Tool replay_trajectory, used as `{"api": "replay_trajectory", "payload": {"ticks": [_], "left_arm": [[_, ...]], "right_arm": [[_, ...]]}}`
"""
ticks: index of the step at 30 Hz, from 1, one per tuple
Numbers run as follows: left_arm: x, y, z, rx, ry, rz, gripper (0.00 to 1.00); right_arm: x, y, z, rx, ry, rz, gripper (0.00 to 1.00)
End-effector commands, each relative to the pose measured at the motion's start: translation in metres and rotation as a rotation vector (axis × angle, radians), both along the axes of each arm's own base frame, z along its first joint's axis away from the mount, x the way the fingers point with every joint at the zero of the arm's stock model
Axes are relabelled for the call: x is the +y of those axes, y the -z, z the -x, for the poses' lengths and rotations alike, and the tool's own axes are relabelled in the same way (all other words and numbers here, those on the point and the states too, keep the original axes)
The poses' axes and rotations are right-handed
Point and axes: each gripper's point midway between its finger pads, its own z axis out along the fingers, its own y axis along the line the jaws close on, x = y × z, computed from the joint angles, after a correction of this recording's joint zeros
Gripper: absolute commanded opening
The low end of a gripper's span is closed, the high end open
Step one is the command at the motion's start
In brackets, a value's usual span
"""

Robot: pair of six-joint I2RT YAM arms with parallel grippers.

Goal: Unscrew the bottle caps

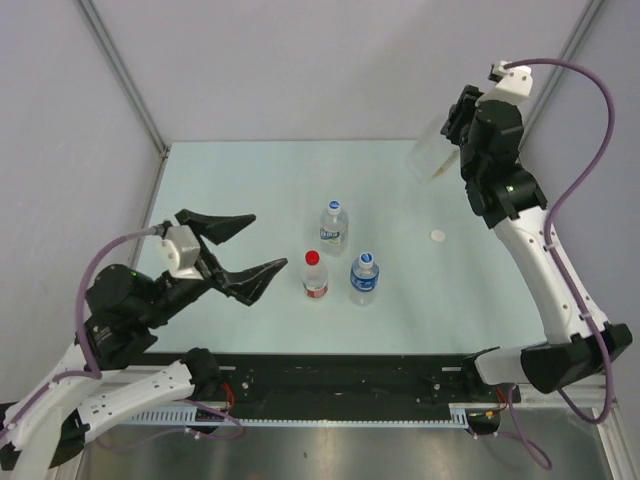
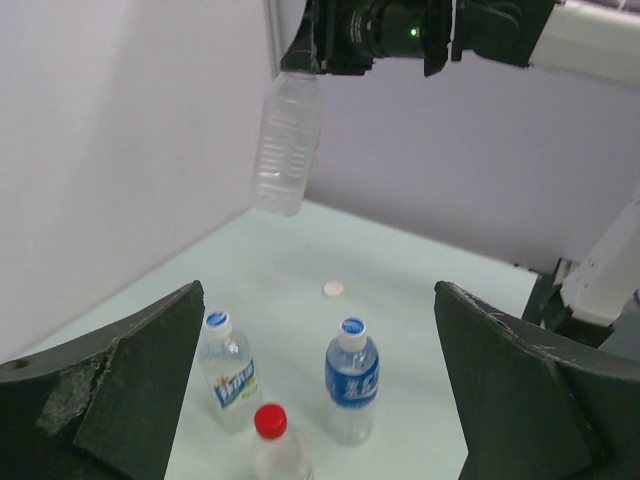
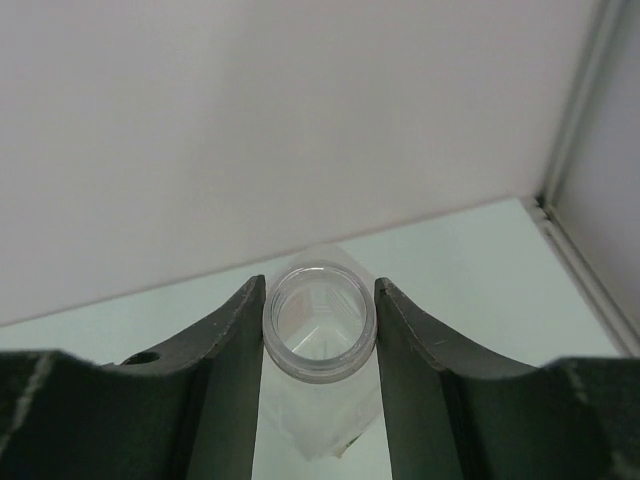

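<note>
Three capped bottles stand mid-table: a white-and-blue-labelled one with a blue cap (image 1: 334,224) (image 2: 228,368), a red-capped one (image 1: 315,275) (image 2: 275,440) and a blue-labelled one with a blue cap (image 1: 364,278) (image 2: 351,378). The white cap (image 1: 438,236) (image 2: 333,288) lies loose on the table. My right gripper (image 1: 455,140) (image 3: 320,330) is shut on the open neck of the large clear bottle (image 1: 433,155) (image 2: 285,140) (image 3: 320,325), holding it high at the back right. My left gripper (image 1: 240,250) (image 2: 320,400) is open and empty, left of the standing bottles.
The table is pale green with a metal-framed white wall at the back and left (image 1: 120,70). The black rail with the arm bases (image 1: 340,380) runs along the near edge.
</note>
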Motion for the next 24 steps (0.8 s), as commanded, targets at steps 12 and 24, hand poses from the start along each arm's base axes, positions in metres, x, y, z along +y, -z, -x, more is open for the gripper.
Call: {"api": "replay_trajectory", "payload": {"ticks": [12, 24], "left_arm": [[0.001, 0.060, -0.029, 0.127, -0.132, -0.039, 1.00], [0.006, 0.091, -0.052, 0.191, -0.260, -0.092, 1.00]], "right_arm": [[-0.080, 0.108, -0.077, 0.168, 0.257, 0.022, 0.00], [-0.080, 0.178, -0.112, 0.267, 0.286, 0.081, 0.00]]}}
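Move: The bare table spot for the held big bottle is some 12 cm ahead of the right hand, 7 to its right and 46 below; the white cap lies about 8 cm nearer. The blue-capped clear bottle stands roughly 20 cm left of this hand, level with it, 36 down. From the left hand, the spot is about 39 cm ahead, 42 right; the red-capped bottle roughly 13 ahead, 10 right, 36 down. Right hand lowers the still-gripped bottle some 19 cm, forward and right, tipping down; open left hand sinks 9 cm. ##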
